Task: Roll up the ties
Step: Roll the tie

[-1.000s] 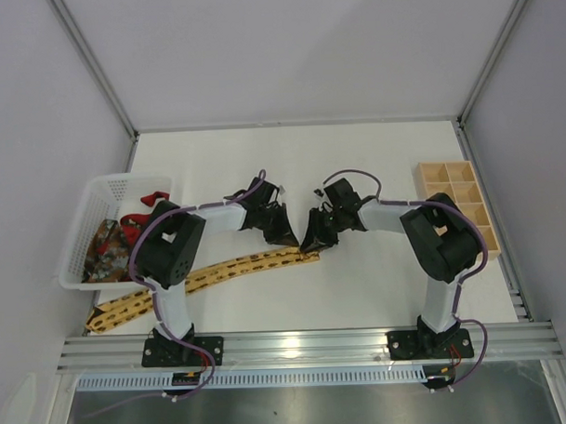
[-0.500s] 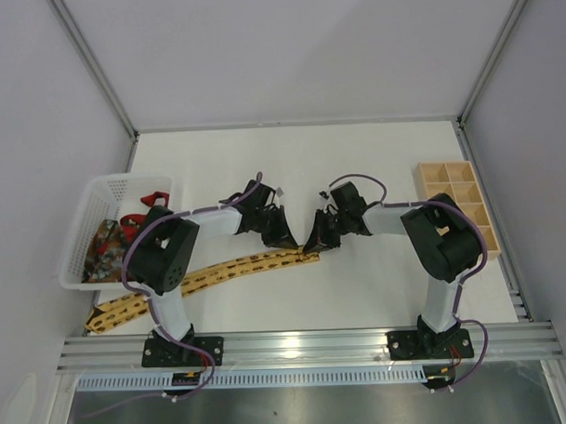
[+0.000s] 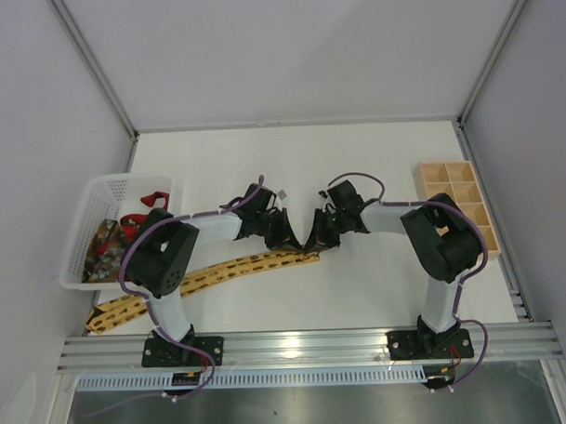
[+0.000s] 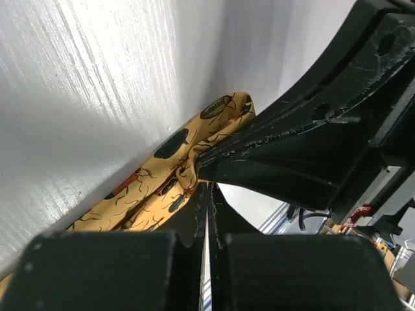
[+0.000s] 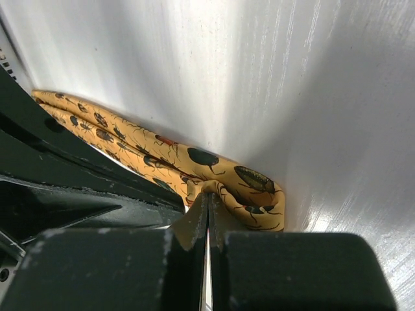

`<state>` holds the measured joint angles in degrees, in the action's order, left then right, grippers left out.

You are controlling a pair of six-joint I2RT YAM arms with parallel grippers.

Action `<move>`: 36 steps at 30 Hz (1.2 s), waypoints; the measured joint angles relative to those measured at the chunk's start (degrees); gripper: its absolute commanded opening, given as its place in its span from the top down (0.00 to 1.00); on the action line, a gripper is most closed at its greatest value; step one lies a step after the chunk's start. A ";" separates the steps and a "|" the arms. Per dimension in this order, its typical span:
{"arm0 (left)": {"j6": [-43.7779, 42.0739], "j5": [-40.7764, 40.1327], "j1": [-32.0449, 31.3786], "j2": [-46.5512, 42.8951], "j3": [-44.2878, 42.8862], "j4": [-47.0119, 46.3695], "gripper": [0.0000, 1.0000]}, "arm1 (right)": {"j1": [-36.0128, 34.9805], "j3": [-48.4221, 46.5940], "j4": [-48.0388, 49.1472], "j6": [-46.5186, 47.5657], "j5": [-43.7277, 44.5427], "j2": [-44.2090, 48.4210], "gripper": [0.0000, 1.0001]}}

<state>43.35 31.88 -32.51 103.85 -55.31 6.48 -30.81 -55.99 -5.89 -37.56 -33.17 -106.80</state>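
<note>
The yellow tie (image 3: 220,270) with dark beetle marks lies flat, running from the front left corner to the table's middle. At its right end both grippers meet tip to tip. My right gripper (image 3: 313,243) (image 5: 209,193) is shut, and the tie's folded end (image 5: 253,188) is puckered into its tips. My left gripper (image 3: 288,240) (image 4: 207,189) is shut with its tips against the tie's edge (image 4: 162,175); no fabric shows between them. The red tie (image 3: 134,219) and the dark patterned tie (image 3: 103,251) lie in the white basket (image 3: 89,193).
The white basket stands at the table's left edge, over the yellow tie's wide end. A wooden box (image 3: 420,181) with several compartments stands at the right edge. Purple cables run along both arms. A metal rail borders the near edge.
My right gripper has closed on the yellow tie's end. Both grippers have drawn closer together over that end. The tie itself lies as before.
</note>
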 measured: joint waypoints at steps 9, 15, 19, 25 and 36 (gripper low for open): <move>0.31 0.33 0.00 0.33 0.24 -1.49 1.00 | -1.88 -2.08 -3.43 -0.46 3.13 0.00 0.94; 0.35 0.33 0.00 0.66 0.28 -1.95 1.00 | -2.12 -3.02 -5.01 -0.70 3.89 0.00 0.92; 0.83 0.35 0.00 0.90 1.40 -2.99 1.00 | -1.95 -3.19 -5.81 -1.73 4.15 0.00 0.91; 1.29 0.35 0.00 1.16 2.19 -3.43 0.99 | -1.79 -3.72 -6.58 -3.15 4.42 0.00 0.91; 1.18 0.28 0.00 1.88 2.16 -3.45 0.99 | -3.10 -11.06 -17.62 -0.90 14.45 2.23 0.75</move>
<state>44.53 32.16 -32.51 105.73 -53.15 3.03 -33.91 -67.05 -23.51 -38.46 -18.72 -104.57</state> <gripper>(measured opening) 0.007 0.215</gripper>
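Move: Just under the shut left fingertips lies the tie's folded end, its middle about 2 cm right, 1 cm back and 2 cm lower; from the right hand, shut at that fold, it lies about 1 cm right, 1 cm back and 1 cm down. From the left hand the tie's far end is some 50 cm left and 17 cm back, and the white basket 45 cm left and 7 cm forward. The wooden tray is about 38 cm right of the right hand and 10 cm farther out. Lowering about 1.5 cm onto the tie's folded end, the left hand stays there with its fingers shut, pinning the fold. The right fingers part a little and let go of the cloth, their hand almost still at first; then it lifts about 2.5 cm and moves forward some 2 cm, away from the fold, tipping its fingers more steeply down. ##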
